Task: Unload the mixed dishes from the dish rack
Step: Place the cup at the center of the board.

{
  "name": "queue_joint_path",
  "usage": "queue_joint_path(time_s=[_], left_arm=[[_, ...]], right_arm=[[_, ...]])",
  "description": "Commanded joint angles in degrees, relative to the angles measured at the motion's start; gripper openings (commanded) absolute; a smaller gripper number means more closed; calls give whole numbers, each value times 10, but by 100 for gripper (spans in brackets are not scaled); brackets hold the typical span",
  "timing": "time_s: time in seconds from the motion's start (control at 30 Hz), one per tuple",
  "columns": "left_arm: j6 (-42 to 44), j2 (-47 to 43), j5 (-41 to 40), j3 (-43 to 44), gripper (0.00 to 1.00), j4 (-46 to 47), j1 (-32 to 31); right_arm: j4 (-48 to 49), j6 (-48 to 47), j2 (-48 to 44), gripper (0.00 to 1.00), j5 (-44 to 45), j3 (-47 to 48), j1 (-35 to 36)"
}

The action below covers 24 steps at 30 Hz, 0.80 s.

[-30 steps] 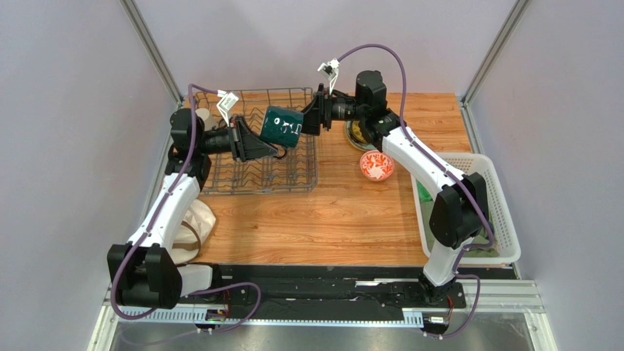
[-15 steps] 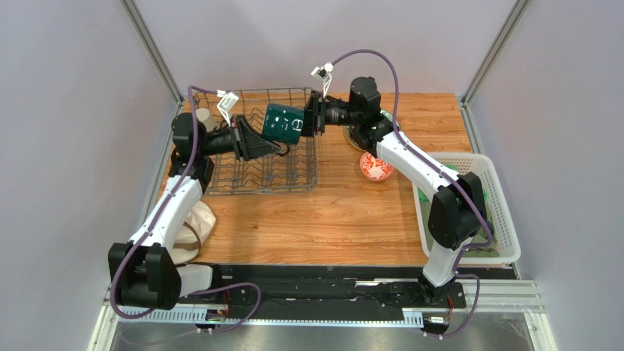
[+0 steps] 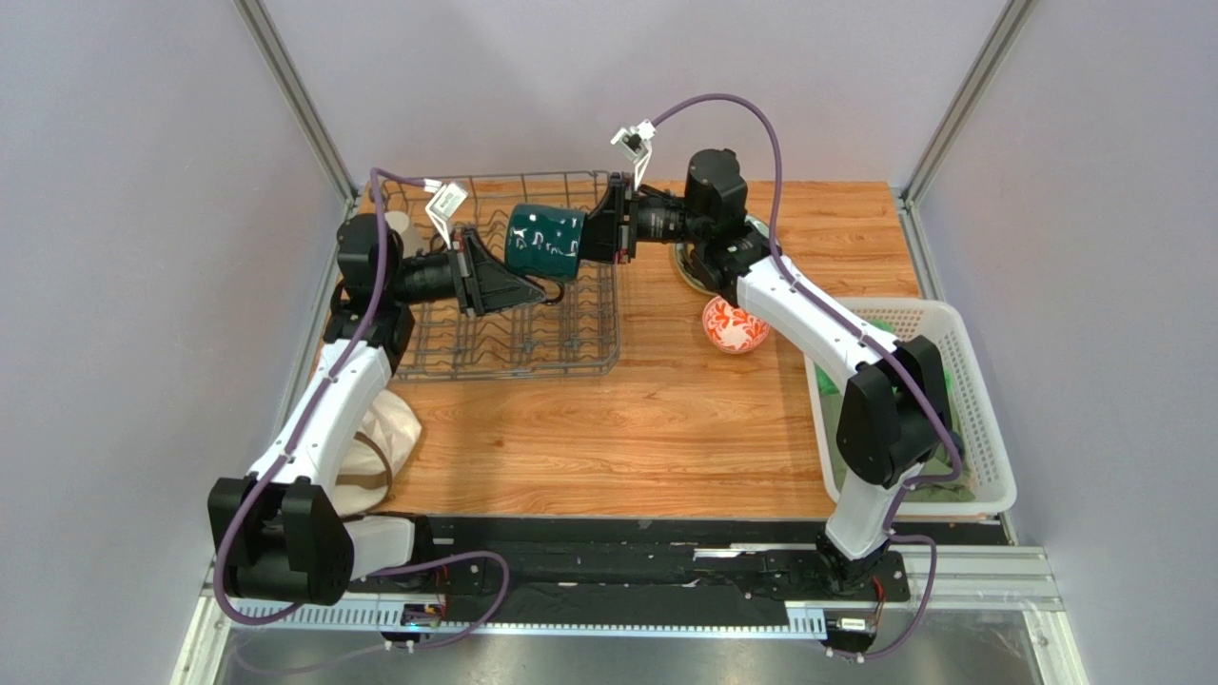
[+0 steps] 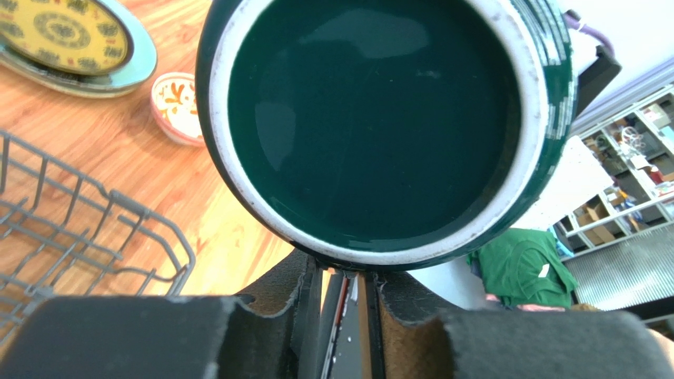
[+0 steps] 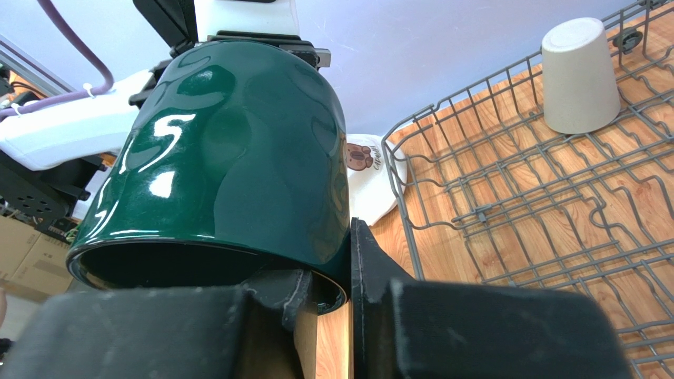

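The dark green mug point(image 3: 546, 240) hangs on its side above the dish rack point(image 3: 501, 374), held between both arms. My left gripper point(image 3: 538, 286) is shut on a thin part under the mug's base point(image 4: 372, 118), where the handle is. My right gripper point(image 3: 598, 240) is shut on the mug's rim point(image 5: 229, 158), one finger inside and one outside. A beige cup point(image 5: 577, 75) stands upside down in the rack's far left corner point(image 3: 398, 229). The red-and-white bowl point(image 3: 735, 326) sits on the table right of the rack. The yellow patterned plate point(image 4: 59, 31) lies behind it, mostly hidden by the right arm in the top view.
A white slotted basket point(image 3: 987, 428) stands at the right edge, with a green cloth point(image 4: 526, 264) in it. A white cloth bag point(image 3: 383, 428) lies at the front left beside the rack. Grey walls close in the back and sides.
My right gripper has shut on the mug's rim. The mug and both grippers have stayed nearly in place above the rack.
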Motion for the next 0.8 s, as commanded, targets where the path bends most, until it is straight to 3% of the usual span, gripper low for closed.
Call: queue_joint_path(time_s=[0.0,0.13,0.43,0.6,0.77], left_arm=[[158,-17,-2,44,30,-153,-12],[226,-26,-16,50,48,-223,-9],[254,-60,3,46,65,-245,26],[308,-88,0,49,66,-300,65],[409,-94,-20,68,66,-427,113]], right_arm=[[-8,-4,-38,0,-17,6,23],[-14,-8,-40,0,-18,8,23],[-46,-38,-44,0,-16,5,15],[-121,-99,-52,0,15,11,-3],[-280,-206,-65,0,82,26,-33]])
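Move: My left hand still holds the green cup's handle, with the cup's middle about 5 cm above and 3 cm ahead of that hand. My right hand, already pinching the cup's rim, has open board some 12 cm to its right, about 3 cm ahead and 33 cm below. At about that depth, the red-white bowl sits roughly 18 cm ahead and 27 right, and the rack's middle about 26 ahead and 19 left. I open my left fingers to let the cup's handle go while that hand dips about 2 cm, then draw it some 5 cm to the left, away from the cup. My right fingers keep their pinch on the rim and take the cup about 5 cm down towards the board, edging back first, then forward again and slightly right late on, fingertips tipping down about 10 degrees. ##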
